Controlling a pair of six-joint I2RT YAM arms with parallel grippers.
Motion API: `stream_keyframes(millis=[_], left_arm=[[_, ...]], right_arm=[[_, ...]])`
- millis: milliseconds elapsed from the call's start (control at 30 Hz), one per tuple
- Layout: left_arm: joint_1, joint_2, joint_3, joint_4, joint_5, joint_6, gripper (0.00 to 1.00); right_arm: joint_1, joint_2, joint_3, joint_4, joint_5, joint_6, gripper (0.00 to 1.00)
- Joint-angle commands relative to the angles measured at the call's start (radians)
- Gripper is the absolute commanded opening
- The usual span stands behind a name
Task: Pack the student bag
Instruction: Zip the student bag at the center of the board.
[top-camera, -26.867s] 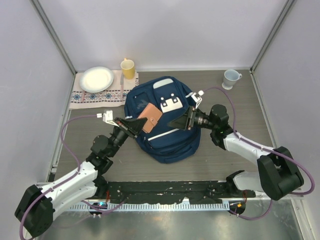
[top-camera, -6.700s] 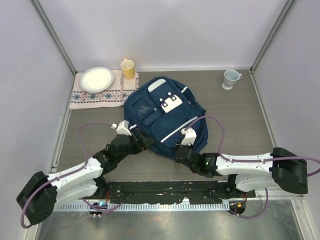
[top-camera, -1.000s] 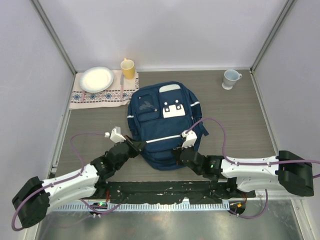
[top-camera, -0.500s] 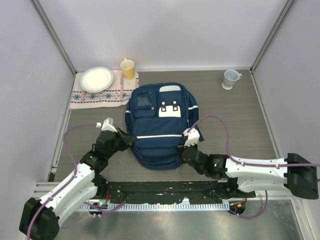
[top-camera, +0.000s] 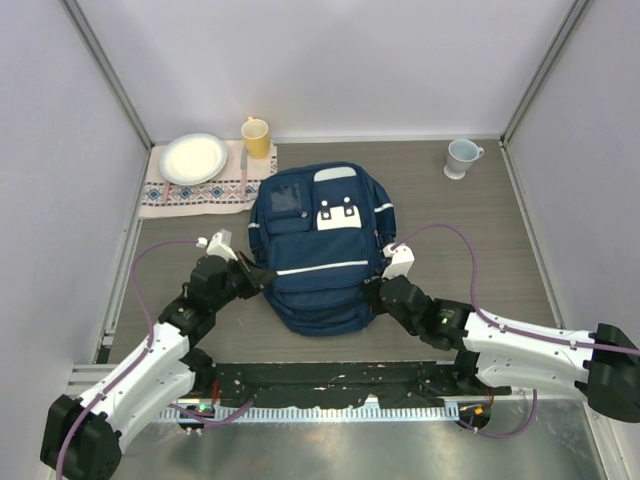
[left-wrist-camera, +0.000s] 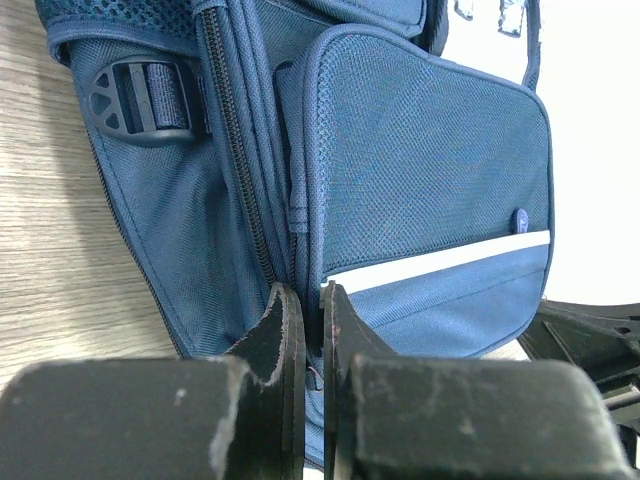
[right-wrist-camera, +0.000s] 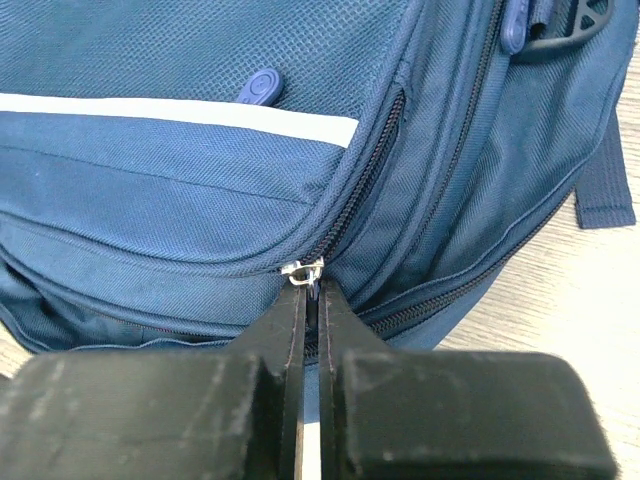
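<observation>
The student bag (top-camera: 318, 262), navy blue with white stripes and a white buckled flap, lies flat in the middle of the table. At the bag's left side my left gripper (top-camera: 263, 276) is shut on a fold of bag fabric (left-wrist-camera: 300, 215) beside a zipper line, seen close up in the left wrist view at the left gripper (left-wrist-camera: 312, 300). My right gripper (top-camera: 376, 291) is at the bag's lower right side. In the right wrist view the right gripper (right-wrist-camera: 313, 292) is shut on a small metal zipper pull (right-wrist-camera: 303, 269) at the end of a closed zipper.
A white plate (top-camera: 193, 157) rests on a patterned cloth (top-camera: 190, 192) at the back left, with a yellow cup (top-camera: 256, 137) beside it. A pale mug (top-camera: 461, 156) stands at the back right. Grey walls and frame posts enclose the table.
Both grippers closed on the bag. The left one shifted left and down, the right one moved right and down along the bag's side. The bag turned slightly and squared up.
</observation>
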Motion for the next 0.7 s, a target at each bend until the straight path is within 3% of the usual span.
stream_keyframes(millis=[0,100,133,167,233,400,567,667], left_arm=[[0.058,-0.02,0.02,-0.026,-0.13,0.055,0.01],[0.056,-0.046,0.012,-0.007,-0.094,0.002,0.39],[0.055,-0.054,0.012,-0.012,-0.082,-0.015,0.63],[0.056,-0.064,0.008,-0.009,-0.054,-0.031,0.7],[0.056,-0.104,0.002,-0.038,-0.034,-0.081,0.79],[0.055,-0.209,0.012,-0.099,-0.045,-0.104,0.9],[-0.012,-0.083,0.126,-0.066,0.068,0.133,0.92],[-0.147,-0.001,0.182,-0.06,-0.03,0.315,0.94]], right_arm=[[-0.052,-0.055,-0.014,-0.008,0.078,-0.105,0.01],[-0.053,-0.04,-0.032,0.042,-0.014,-0.092,0.01],[-0.052,-0.029,-0.037,0.051,-0.027,-0.077,0.01],[-0.052,-0.023,-0.048,0.059,-0.044,-0.069,0.01],[-0.05,-0.006,-0.054,0.076,-0.051,-0.051,0.01],[-0.05,0.0,-0.074,0.096,-0.056,-0.039,0.01],[-0.05,-0.009,-0.078,0.126,-0.053,-0.043,0.01],[-0.05,-0.005,-0.075,0.128,-0.056,-0.045,0.01]])
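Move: The left fingers are shut on the student bag's left seam, beside the left end of the white stripe. The stripe's middle lies about 10 cm to that hand's right and 1 cm ahead, and the white patch some 14 cm right and 12 cm ahead. The metal zipper pull, roughly 21 cm right of the left hand and 4 cm back, is right at the right fingertips; from the right hand, the stripe's middle is about 10 cm left and 5 cm ahead. The left gripper opens wide and lets go of the bag's left seam, easing about 2 cm to its left while still low, then rising some 4 cm clear of the cloth with the fingertips tilting up slightly, and swinging back right at the end. Meanwhile the right hand keeps the zipper pull pinched in its shut fingers at the bag's right side and, after a brief hover, settles about 2 cm straight down before holding there. ##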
